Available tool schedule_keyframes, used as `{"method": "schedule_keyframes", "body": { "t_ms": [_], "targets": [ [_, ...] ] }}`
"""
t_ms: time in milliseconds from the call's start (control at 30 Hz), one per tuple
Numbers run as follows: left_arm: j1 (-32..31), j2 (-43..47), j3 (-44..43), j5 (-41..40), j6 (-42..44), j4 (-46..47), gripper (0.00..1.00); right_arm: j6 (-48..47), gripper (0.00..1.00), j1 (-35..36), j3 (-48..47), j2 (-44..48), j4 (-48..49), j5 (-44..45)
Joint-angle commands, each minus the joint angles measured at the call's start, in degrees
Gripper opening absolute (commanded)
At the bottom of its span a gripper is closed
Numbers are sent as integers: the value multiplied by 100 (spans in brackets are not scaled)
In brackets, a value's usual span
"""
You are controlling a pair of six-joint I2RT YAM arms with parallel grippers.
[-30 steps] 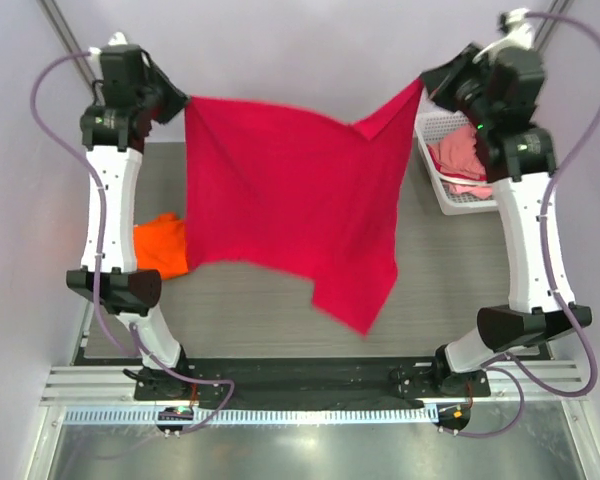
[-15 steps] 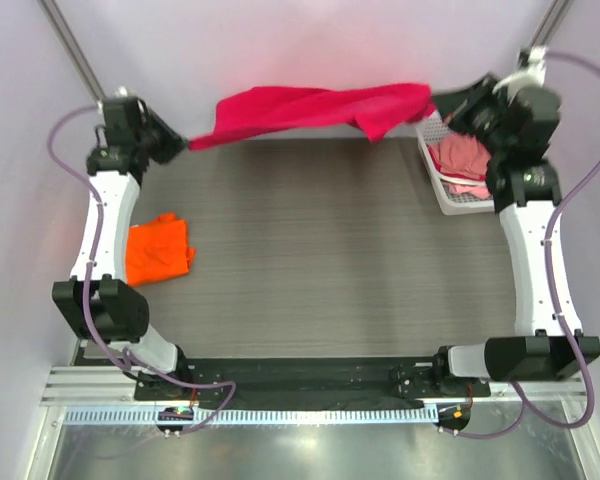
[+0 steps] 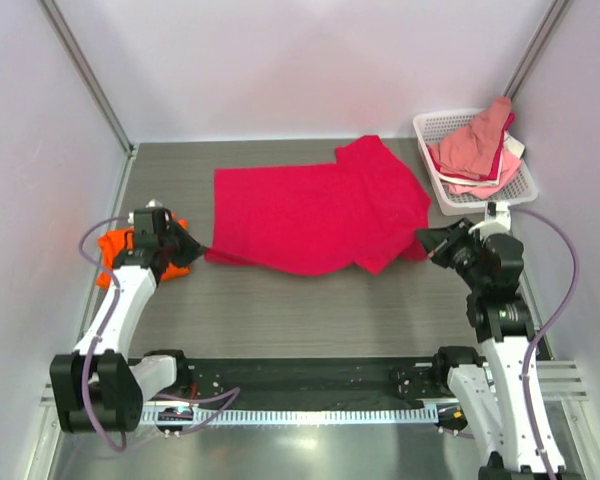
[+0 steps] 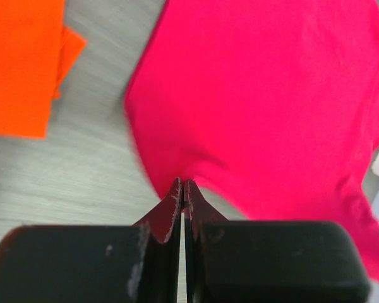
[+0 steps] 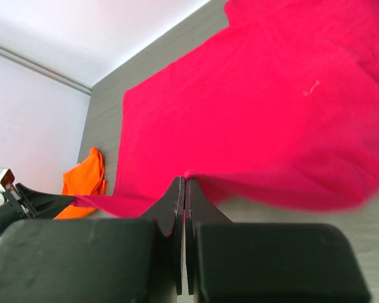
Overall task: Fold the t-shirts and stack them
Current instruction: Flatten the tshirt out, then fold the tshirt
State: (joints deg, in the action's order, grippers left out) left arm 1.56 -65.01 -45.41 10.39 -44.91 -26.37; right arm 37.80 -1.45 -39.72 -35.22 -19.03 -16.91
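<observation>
The crimson-red t-shirt (image 3: 315, 210) lies partly spread across the middle of the table, its far right part folded over. My left gripper (image 3: 204, 249) is shut on its near left corner (image 4: 196, 167). My right gripper (image 3: 421, 239) is shut on its near right corner (image 5: 196, 173), raised over the table. The folded orange t-shirt (image 3: 120, 247) lies at the left edge, partly under my left arm; it also shows in the left wrist view (image 4: 19, 63) and the right wrist view (image 5: 85, 177).
A white lattice basket (image 3: 450, 200) with pink and white clothes (image 3: 475, 145) stands at the back right, just beyond my right arm. Bare grey table (image 3: 300, 310) lies between the red shirt and the arm bases.
Both arms came down and toward the near side with the red shirt. It hung spread in the air, then bunched at the back, and now lies partly on the table, its near edge still held up.
</observation>
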Motion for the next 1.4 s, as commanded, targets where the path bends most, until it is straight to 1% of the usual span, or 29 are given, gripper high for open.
{"method": "schedule_keyframes", "body": {
  "t_ms": [0,33,100,200,267,333,367,500,633,800,1033,1367],
  "targets": [
    [2,594,558,-151,-80,475,0,201,1,5,570,602,-294,-137],
    [-7,717,855,-186,-97,484,0,227,1,-4,693,883,-477,-146],
    [2,946,1068,-196,-106,536,0,228,1,5,983,1183,-689,-103],
    [-7,1043,1262,-134,-106,519,0,131,1,5,1090,1237,-874,29],
    [2,1008,1219,-143,-97,519,0,35,1,5,1011,1053,-892,152],
    [-7,921,1157,-143,-97,519,0,-79,1,5,906,773,-840,196],
    [-7,877,1087,-134,-97,562,0,-210,1,5,766,415,-805,240],
    [-7,491,815,-90,-97,668,0,-440,1,5,422,-484,-516,381],
    [-7,-80,533,-46,-106,756,0,-467,1,5,159,-1205,-155,399],
    [-7,-512,348,-20,-194,967,0,-502,1,5,-281,-2057,171,381],
    [-7,-811,234,-55,-273,1160,0,-713,1,5,-905,-2962,312,302],
    [-24,-890,76,-275,-247,1231,0,-915,1,5,-1758,-3842,382,311]
  ]
}}
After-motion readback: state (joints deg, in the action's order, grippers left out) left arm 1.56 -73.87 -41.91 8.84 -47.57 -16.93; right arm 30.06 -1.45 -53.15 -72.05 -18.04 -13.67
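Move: The t-shirt's near corners are already pinched in both shut grippers, with its far part lying on the table. The middle of that lying part is about 9 cm ahead of the left hand, 22 cm to its right and 10 cm below; from the right hand it is some 14 cm ahead, 21 cm left and 21 cm below. The orange cloth lies about 15 cm left of the left hand, level with it; the laundry basket stands roughly 25 cm ahead and 14 cm right of the right hand. The t-shirt's held near edge is drawn back and down towards the table by both hands, then carried forward again over the cloth. The left hand backs some 5 cm while sinking, then returns forward; the right sinks about 11 cm and, after its short pull back, sweeps some 14 cm forward, its fingers tipping 20 degrees further down. Both grippers keep their pinch. ##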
